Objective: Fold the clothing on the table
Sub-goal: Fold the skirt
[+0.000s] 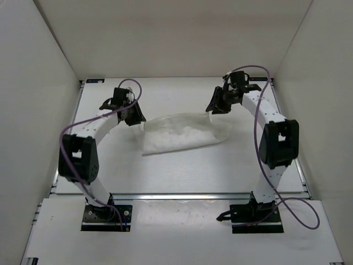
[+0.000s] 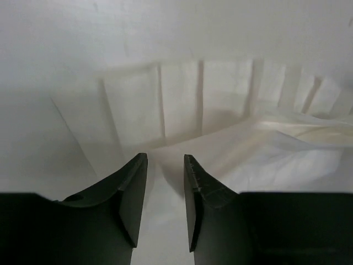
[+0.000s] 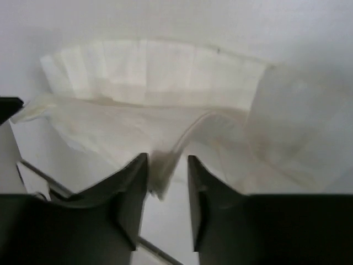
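Observation:
The white clothing lies crumpled in a folded band across the middle of the table. My left gripper hovers at its left end. In the left wrist view this gripper is open, nothing is pinched between its fingers, and the clothing spreads ahead and to the right. My right gripper is at the far right end. Its jaws stand apart, with a blurred corner of the clothing hanging loose beside the left fingertip.
White walls enclose the table on the left, back and right. An aluminium rail runs along the near edge between the arm bases. Purple cables loop off both arms.

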`<state>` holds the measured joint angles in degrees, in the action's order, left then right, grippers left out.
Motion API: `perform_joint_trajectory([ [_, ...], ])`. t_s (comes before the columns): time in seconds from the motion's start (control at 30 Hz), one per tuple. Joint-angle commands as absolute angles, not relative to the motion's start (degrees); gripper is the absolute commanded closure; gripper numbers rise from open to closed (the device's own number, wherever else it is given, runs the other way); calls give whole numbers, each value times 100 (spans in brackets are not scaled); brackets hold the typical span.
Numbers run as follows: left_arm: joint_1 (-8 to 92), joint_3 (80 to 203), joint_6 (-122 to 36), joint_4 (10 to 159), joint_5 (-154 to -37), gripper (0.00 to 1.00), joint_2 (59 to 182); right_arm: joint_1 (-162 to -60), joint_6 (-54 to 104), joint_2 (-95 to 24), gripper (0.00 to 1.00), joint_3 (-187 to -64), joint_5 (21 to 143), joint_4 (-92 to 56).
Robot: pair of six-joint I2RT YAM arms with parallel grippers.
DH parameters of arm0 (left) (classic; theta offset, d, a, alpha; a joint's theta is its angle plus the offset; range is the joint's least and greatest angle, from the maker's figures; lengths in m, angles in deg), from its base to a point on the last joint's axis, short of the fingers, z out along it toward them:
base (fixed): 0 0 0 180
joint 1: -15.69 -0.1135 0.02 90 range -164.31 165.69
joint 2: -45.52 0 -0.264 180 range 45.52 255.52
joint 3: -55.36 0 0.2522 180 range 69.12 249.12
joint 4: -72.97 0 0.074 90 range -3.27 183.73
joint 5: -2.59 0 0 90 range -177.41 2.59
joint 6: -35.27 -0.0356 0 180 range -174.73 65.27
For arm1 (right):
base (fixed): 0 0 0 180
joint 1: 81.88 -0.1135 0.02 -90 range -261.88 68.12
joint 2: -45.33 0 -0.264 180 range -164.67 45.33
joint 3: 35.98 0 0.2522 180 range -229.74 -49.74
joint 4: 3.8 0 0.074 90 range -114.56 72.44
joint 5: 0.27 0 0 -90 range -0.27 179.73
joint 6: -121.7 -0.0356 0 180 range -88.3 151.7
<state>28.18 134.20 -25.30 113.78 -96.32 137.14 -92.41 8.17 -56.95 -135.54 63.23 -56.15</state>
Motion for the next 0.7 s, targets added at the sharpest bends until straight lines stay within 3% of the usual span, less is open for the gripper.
perform_joint_trajectory([
  [0.0,2387,14607,-2626,11054,-9575,54,14325,-8909,885,-6660,63,-14997,6749,-5533],
  [0.1,2325,14769,-2686,11055,-9690,45,14449,-8856,868,-6805,54,-15215,7276,-5834],
  [0.3,2473,13270,-2669,10844,-9637,40,13274,-8724,455,-5147,47,-12459,7629,-4633],
  [0.43,2755,12082,-2538,10695,-9375,38,12525,-8619,226,-4398,47,-10910,7365,-3946],
  [0.67,2992,10832,-2283,10388,-8996,34,12032,-8584,-256,-4352,45,-10002,7110,-3076],
])
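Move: The skirt's near left corner lies about 6 cm back of the left hand, straight below by some 9 cm; its near right corner is roughly 4 cm back, 5 cm right and 14 cm below the right hand. The skirt's middle lies level in reach and 17 cm right of the left hand, 9 cm below. The raised flap's far corners are still right at each hand's fingertips. Both hands, their fingers already parting, open further and let the flap's corners go while following through about 7 cm forward, the right one sinking and veering right as it goes. Both then swing back some 15 cm and down towards the skirt's near corners, the right hand ending about 10 cm lower and 7 cm farther right, turned some 15 degrees clockwise, the left about 5 cm lower, both with open fingers just above the cloth's near edge. ##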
